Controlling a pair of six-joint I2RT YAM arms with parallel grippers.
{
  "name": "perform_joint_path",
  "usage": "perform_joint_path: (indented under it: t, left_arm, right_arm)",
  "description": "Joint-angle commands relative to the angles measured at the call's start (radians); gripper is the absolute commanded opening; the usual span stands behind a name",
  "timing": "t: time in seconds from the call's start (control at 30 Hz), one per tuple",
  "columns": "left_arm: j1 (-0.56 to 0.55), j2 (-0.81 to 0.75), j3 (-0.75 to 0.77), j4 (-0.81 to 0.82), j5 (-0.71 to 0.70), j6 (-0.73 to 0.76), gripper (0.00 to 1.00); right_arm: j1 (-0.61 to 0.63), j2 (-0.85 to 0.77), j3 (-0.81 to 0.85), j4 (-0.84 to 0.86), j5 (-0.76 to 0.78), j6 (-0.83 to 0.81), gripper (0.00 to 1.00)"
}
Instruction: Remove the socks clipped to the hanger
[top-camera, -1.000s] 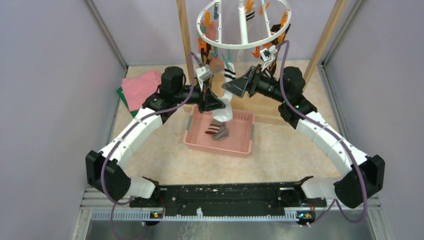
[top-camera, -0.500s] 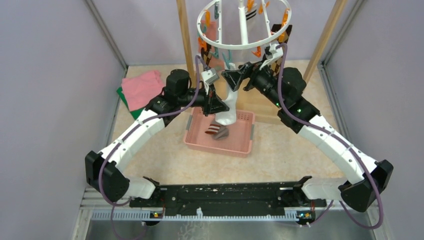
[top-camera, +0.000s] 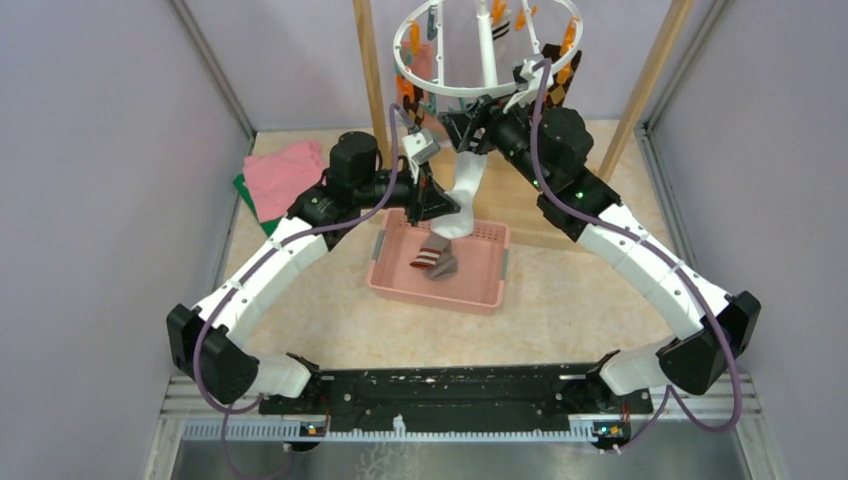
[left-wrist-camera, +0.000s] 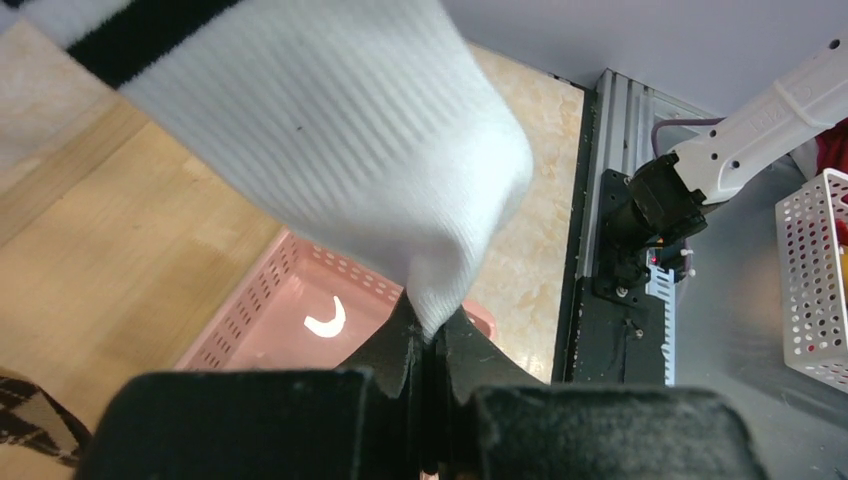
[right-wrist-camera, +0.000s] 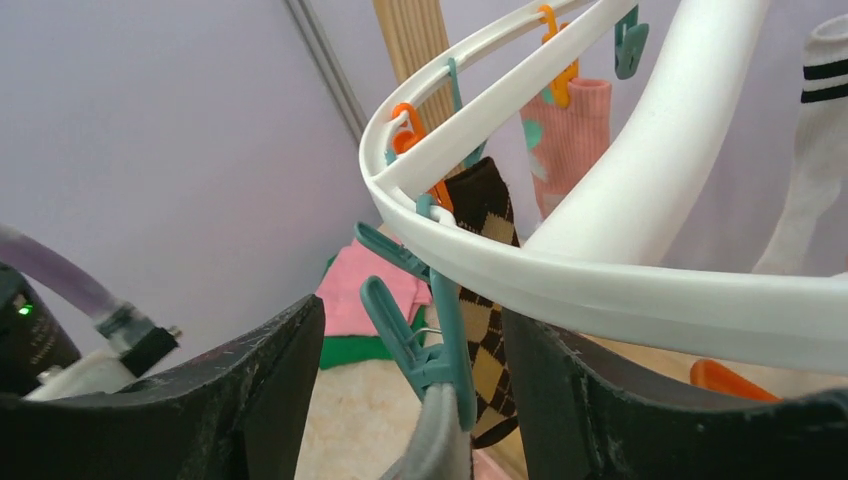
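Note:
The white ring hanger (top-camera: 480, 90) hangs at the top centre with orange and teal clips. A white sock with black cuff stripes (top-camera: 462, 195) hangs from a teal clip (right-wrist-camera: 440, 340). My left gripper (top-camera: 432, 205) is shut on the toe of that sock (left-wrist-camera: 350, 140), above the pink basket (top-camera: 440, 288). My right gripper (right-wrist-camera: 415, 350) is open, its fingers (right-wrist-camera: 270, 390) on either side of the teal clip holding the sock's grey cuff (right-wrist-camera: 435, 450). An argyle sock (right-wrist-camera: 485, 290) and a pink sock (right-wrist-camera: 570, 130) hang behind. A striped sock (top-camera: 433, 262) lies in the basket.
Wooden posts (top-camera: 368, 70) stand on both sides of the hanger. Folded pink and green cloths (top-camera: 282, 178) lie at the back left. Another white striped sock (right-wrist-camera: 815, 150) hangs at the right in the right wrist view. Purple walls enclose the workspace.
My right arm has risen and moved back toward the hanger, bringing its open gripper up around the teal clip under the ring. My left gripper keeps its hold on the sock's toe.

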Motion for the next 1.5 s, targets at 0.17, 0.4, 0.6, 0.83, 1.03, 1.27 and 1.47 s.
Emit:
perform_joint_path:
  t: [0.17, 0.4, 0.6, 0.83, 1.03, 1.27, 1.47]
  left_arm:
    - [-0.007, -0.017, 0.056, 0.008, -0.006, 0.022, 0.00]
    - [-0.006, -0.015, 0.062, -0.005, -0.037, 0.031, 0.00]
    - [-0.006, -0.025, 0.042, -0.049, -0.066, 0.082, 0.00]
    - [-0.007, -0.064, -0.080, -0.090, -0.149, 0.157, 0.00]
    - [-0.006, -0.056, -0.078, -0.080, -0.153, 0.158, 0.00]
    - [-0.006, -0.051, -0.022, -0.123, -0.203, 0.167, 0.98]
    - [-0.005, -0.081, -0.020, -0.174, -0.260, 0.177, 0.99]
  right_arm:
    - [0.001, -0.006, 0.040, 0.048, 0.038, -0.016, 0.37]
    - [0.001, -0.015, 0.052, 0.039, 0.051, -0.013, 0.08]
    - [-0.026, -0.021, 0.052, 0.048, 0.030, 0.039, 0.00]
    - [-0.064, -0.027, 0.050, 0.033, 0.004, 0.090, 0.00]
    - [-0.070, -0.041, 0.026, 0.035, 0.004, 0.099, 0.00]
    - [-0.077, -0.058, 0.031, 0.009, 0.004, 0.092, 0.00]
    - [-0.095, -0.077, 0.027, -0.012, -0.023, 0.099, 0.00]
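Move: The right hand's open fingers straddle the green clip, about 1 cm ahead; the hanger's near rim is some 4 cm above and 2 cm farther out, and an argyle sock hangs some 8 cm ahead and 8 cm left. The left hand, already pinching the white sock's toe, has the basket level in reach, about 3 cm left and 28 cm down, the grey sock in it about 29 cm below the hand, also 3 cm left. Right fingers close on the green clip; left draws the sock about 5 cm down and left, then opens. ##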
